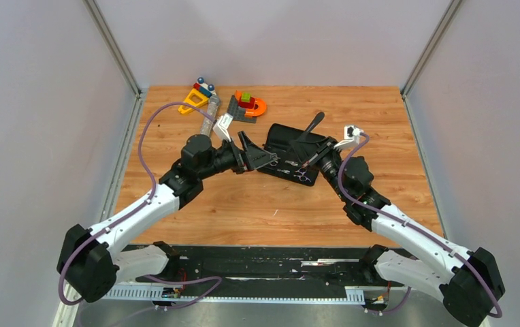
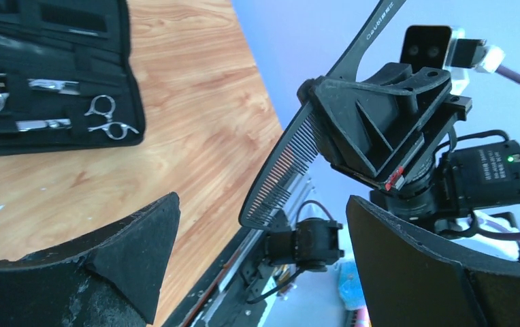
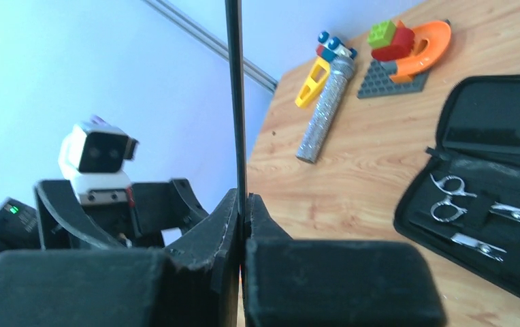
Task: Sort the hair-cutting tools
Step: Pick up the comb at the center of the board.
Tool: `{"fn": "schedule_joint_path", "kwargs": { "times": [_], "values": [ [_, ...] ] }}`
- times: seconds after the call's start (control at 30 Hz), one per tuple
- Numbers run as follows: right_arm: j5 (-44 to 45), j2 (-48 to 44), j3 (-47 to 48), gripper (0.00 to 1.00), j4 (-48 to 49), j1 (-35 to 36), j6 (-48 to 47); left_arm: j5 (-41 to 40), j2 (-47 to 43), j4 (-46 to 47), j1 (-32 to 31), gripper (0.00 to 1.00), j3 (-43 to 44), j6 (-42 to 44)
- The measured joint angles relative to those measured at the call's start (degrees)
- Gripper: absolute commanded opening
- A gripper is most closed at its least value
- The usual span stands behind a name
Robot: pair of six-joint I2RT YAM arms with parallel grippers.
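My right gripper (image 3: pixel 244 204) is shut on a long thin black comb (image 3: pixel 235 102), which it holds on edge above the table. In the left wrist view the comb (image 2: pixel 291 163) slants down in front of my left gripper (image 2: pixel 263 204), which stands open with nothing between its fingers and touches nothing. From above, the left gripper (image 1: pixel 261 158) faces the right gripper (image 1: pixel 312 163) over an open black case (image 1: pixel 281 136). Silver scissors (image 2: pixel 107 119) with ringed handles lie strapped in the case (image 3: pixel 489 122); another pair (image 3: pixel 448 197) shows beside them.
A glittery grey cylinder (image 3: pixel 324 112) lies at the far left of the wooden table (image 1: pixel 393 136). Colourful toy blocks (image 3: pixel 403 48) on a grey plate and a yellow toy (image 1: pixel 194 99) sit beside it. Grey walls close in three sides.
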Motion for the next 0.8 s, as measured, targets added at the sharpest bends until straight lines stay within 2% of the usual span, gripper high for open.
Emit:
{"fn": "schedule_joint_path", "kwargs": {
  "times": [0.27,0.4,0.63,0.8],
  "values": [
    [4.3,0.4,-0.9,0.00,8.6,0.0,4.0,-5.3,2.4,10.9,-5.6,0.97,-4.9,-9.4],
    [5.4,0.5,-0.9,0.00,11.2,0.0,4.1,-7.9,2.6,13.8,-7.0,0.87,-5.9,-12.0],
    [4.4,0.5,-1.4,0.00,15.1,-0.4,2.7,-9.6,3.3,20.5,-7.1,0.76,-6.1,-15.4],
    [2.8,0.6,-2.2,0.00,17.2,-0.4,2.3,-9.8,5.7,26.0,-7.1,0.61,-6.1,-18.5]
  ]
}}
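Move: The comb's middle, held upright and slanting in the right gripper, lies about 8 cm to the left hand's right, 3 cm ahead and 4 cm above; its toothed end hangs closer, some 4 cm right, 1 cm back and 1 cm lower. The open case lies about 12 cm ahead, 8 cm right and 25 cm below. From the right hand, the comb is between its fingers, and the open left gripper is about 8 cm left, 3 cm back and 4 cm below. The empty left hand slides about 3.5 cm to the right towards the comb's toothed end, first dipping a centimetre and then rising to end nearly 3 cm higher, rolling its left side down some 20 degrees as its wide-open fingers narrow by about a third. The right hand keeps its pinch on the comb and lifts it about 5.5 cm, tilting up and rolling its left side up roughly 10 degrees each; whether the left fingers touch the comb can't be seen. ##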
